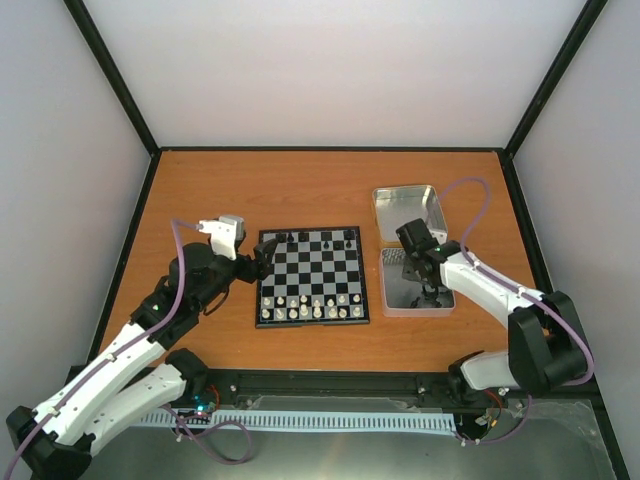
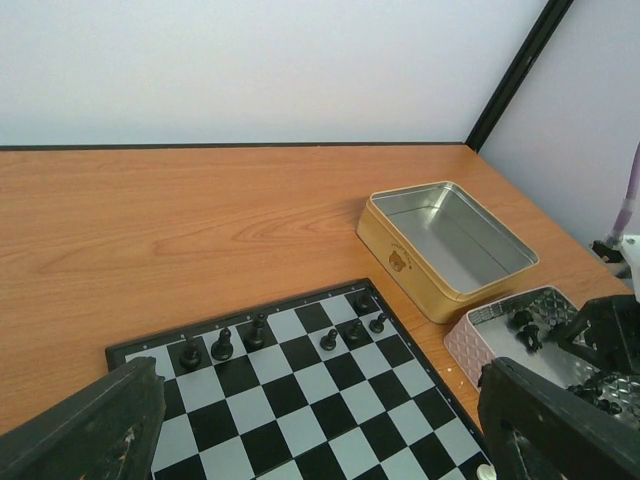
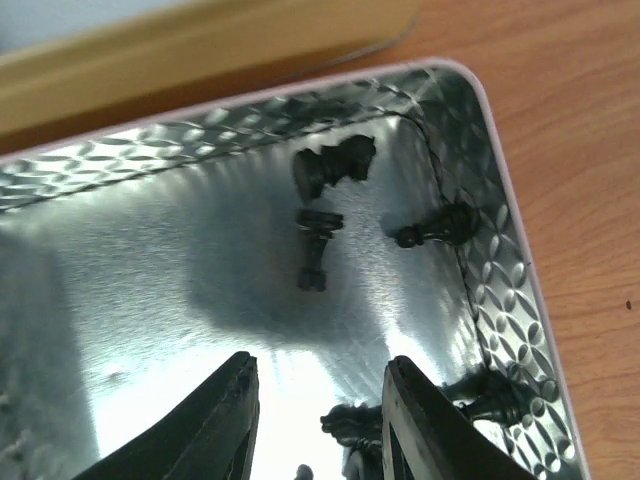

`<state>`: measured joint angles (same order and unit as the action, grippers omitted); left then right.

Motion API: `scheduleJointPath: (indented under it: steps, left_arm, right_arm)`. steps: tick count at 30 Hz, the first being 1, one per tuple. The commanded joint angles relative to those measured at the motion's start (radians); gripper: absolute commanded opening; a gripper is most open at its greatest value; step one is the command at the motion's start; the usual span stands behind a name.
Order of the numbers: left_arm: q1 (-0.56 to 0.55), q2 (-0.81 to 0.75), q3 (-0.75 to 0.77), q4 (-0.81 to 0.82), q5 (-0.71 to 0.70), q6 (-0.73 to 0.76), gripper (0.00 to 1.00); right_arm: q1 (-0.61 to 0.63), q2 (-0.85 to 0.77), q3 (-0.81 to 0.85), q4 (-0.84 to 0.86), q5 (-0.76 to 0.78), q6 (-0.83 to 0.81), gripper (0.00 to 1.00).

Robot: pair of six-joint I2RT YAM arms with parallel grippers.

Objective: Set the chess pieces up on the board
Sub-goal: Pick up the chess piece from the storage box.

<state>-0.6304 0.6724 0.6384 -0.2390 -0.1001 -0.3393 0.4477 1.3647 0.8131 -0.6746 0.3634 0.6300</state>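
Note:
The board [image 1: 315,272] lies mid-table. Several black chess pieces [image 1: 285,238] stand on its far rows, with more at the far right corner [image 1: 350,238]; the left wrist view shows them in two groups [image 2: 222,345] [image 2: 352,330]. More black pieces lie loose in the pink-sided tin [image 3: 500,290]: one lies on its side [image 3: 318,250], another by the wall [image 3: 435,228]. My right gripper [image 3: 320,365] is open, above that tin, with nothing between its fingers and black pieces lying below and ahead. My left gripper [image 2: 318,380] hangs open over the board's left edge.
White pieces [image 1: 310,308] fill the board's two near rows. An empty gold-sided tin [image 2: 400,255] stands behind the pink tin [image 1: 418,312], right of the board. Black frame posts and white walls bound the table.

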Motion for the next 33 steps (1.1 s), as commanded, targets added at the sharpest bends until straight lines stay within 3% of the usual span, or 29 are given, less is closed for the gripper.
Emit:
scheduleJointPath:
  steps: [1, 9, 19, 27, 33]
  left_arm:
    - [-0.003, 0.006, 0.002, 0.027, 0.01, -0.01, 0.87]
    - [-0.003, 0.005, 0.003, 0.027, 0.005, -0.01, 0.87]
    - [-0.003, 0.006, 0.005, 0.027, 0.005, -0.007, 0.87]
    - [-0.003, 0.002, 0.007, 0.027, 0.012, -0.013, 0.87]
    - [-0.003, 0.022, 0.003, 0.069, 0.079, -0.04, 0.87]
  right_arm:
    - [-0.071, 0.017, -0.052, 0.121, -0.032, -0.012, 0.36]
    - [-0.133, 0.142, -0.06, 0.22, -0.189, -0.109, 0.35]
    - [-0.196, 0.206, -0.078, 0.269, -0.174, -0.094, 0.31]
    - [-0.198, 0.237, -0.077, 0.287, -0.226, -0.117, 0.08]
    - [-0.198, 0.075, -0.09, 0.268, -0.327, -0.168, 0.03]
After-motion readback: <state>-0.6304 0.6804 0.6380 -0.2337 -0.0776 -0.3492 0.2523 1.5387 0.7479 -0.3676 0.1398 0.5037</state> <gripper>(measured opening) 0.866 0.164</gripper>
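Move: The small black chess piece to be picked lies flat on the storage box floor, about 4 cm ahead of the right hand, 2 cm to its right and 6 cm below. Another piece lies 3 cm beyond that piece and 2 cm farther right; a third is level with it, 5 cm to its right, by the side wall. A loose pile sits some 3 cm back and 6 cm right of the hand. From the left hand the piece is roughly 42 cm right, 6 cm ahead, 24 cm lower. The right hand drops about 5 cm into the storage box with its fingers partly open, tilting slightly so its left side rises, then levels out just over the floor and slides forward some 2 cm, ending roughly 4 cm farther out and a little to the right of where it began. Low down there, the fingers close to about half their gap and pinch the lying piece by its broad base end, keeping that grip as the hand just begins to rise. ##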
